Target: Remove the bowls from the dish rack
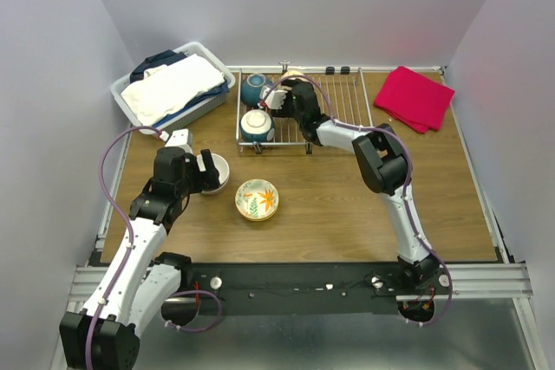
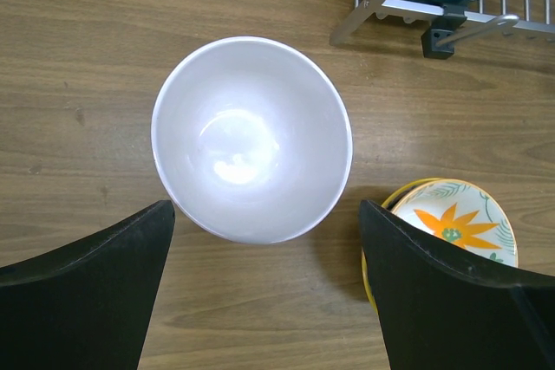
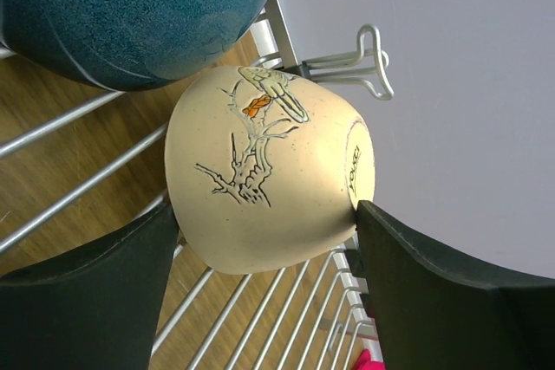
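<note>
The silver wire dish rack (image 1: 342,101) stands at the back centre. Two teal bowls (image 1: 256,88) (image 1: 257,125) sit in its left end. A cream bowl (image 3: 269,171) with a branch drawing lies on its side by the rack's back rim (image 3: 260,318), beside a teal bowl (image 3: 130,15). My right gripper (image 3: 267,210) is closed on this cream bowl, one finger on its side and one on its foot. On the table sit a white bowl (image 2: 251,140) and an orange-flowered bowl (image 2: 455,223). My left gripper (image 2: 264,249) hangs open just short of the white bowl, holding nothing.
A white basket (image 1: 173,88) full of folded cloth stands at the back left, close to the rack. A red cloth (image 1: 416,97) lies at the back right. The rack's front corner (image 2: 434,19) is close to the white bowl.
</note>
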You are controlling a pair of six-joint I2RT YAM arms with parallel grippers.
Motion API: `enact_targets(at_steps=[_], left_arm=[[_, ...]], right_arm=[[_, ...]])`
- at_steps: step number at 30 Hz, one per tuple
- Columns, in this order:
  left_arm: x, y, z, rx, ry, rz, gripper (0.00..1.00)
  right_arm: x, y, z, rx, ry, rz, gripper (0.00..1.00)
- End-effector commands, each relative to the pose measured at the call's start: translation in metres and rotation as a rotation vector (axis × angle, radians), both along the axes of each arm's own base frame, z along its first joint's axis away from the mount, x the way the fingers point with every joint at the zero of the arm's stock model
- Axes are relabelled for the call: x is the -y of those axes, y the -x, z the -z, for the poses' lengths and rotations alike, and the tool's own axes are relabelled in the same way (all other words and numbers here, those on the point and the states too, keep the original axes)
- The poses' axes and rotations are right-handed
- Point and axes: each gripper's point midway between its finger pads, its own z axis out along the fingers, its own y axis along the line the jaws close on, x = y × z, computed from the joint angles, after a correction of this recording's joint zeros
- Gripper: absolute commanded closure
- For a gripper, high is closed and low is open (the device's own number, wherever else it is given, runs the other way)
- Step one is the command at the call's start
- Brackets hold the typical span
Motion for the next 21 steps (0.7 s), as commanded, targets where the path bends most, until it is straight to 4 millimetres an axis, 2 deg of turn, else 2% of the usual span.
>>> enact_targets(at_steps=[1,2,4,5,6,7,8,9,11,12,18,19,21], left_arm=[[-0.001,-0.001,-0.001,0.012,-0.006,-0.012,0.05],[-0.001,-0.001,0.0,0.011,-0.006,-0.012,0.05],[-0.002,-0.001,-0.002,0.017,-0.007,-0.013,0.05],[-0.002,-0.001,-0.004,0.023,-0.006,-0.013,0.05],[-0.001,-0.001,-0.004,0.025,-0.006,-0.011,0.05],[-0.002,-0.001,-0.004,0.028,-0.007,-0.013,0.05],[-0.001,-0.001,-0.006,0.034,-0.005,-0.008,0.05],[-0.001,0.0,-0.006,0.036,-0.005,-0.008,0.05],[-0.001,0.0,-0.007,0.042,-0.004,-0.005,0.05],[-0.001,0.0,-0.007,0.042,-0.005,-0.004,0.05],[0.002,0.002,-0.01,0.057,-0.001,0.006,0.05],[0.002,0.002,-0.011,0.058,0.0,0.008,0.05],[0.003,0.002,-0.012,0.064,0.001,0.011,0.05]], right_arm=[[0.011,0.013,0.049,-0.119,0.032,0.031,0.25],[0.016,0.018,0.056,-0.138,0.04,0.037,0.28],[0.021,0.026,0.057,-0.159,0.035,0.049,0.36],[0.023,0.03,0.043,-0.152,0.015,0.053,0.37],[0.029,0.04,0.054,-0.193,0.017,0.062,0.41],[0.031,0.045,0.053,-0.207,0.014,0.065,0.42],[0.033,0.05,0.043,-0.207,0.003,0.067,0.43],[0.04,0.059,0.053,-0.247,0.01,0.081,0.43],[0.047,0.068,0.051,-0.27,0.01,0.094,0.44],[0.051,0.076,0.05,-0.291,0.002,0.104,0.44],[0.061,0.098,0.037,-0.352,-0.063,0.147,0.44],[0.061,0.1,0.028,-0.351,-0.083,0.151,0.43],[0.064,0.107,0.028,-0.381,-0.105,0.167,0.4]])
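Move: The cream bowl lies upside down in the back row of the dish rack, between the right hand's open fingers and just past them: about 4 cm ahead, 1 cm left and 1 cm lower. From that hand the teal bowl stands some 3 cm ahead and 11 cm left, and the white-and-teal bowl about 9 cm back and 12 cm left, both about 1 cm lower. From the left hand the cream bowl is roughly 36 cm ahead, 24 cm to its right and 5 cm lower. Backwards and to its right, after a brief pause, the right hand draws away from the cream bowl by about 9 cm in all, dipping a couple of centimetres before easing up slightly. The fingers tip down some 15 degrees and narrow from nearly wide to a little over half open, ending empty over the rack wires; their straddle of the bowl ends. ##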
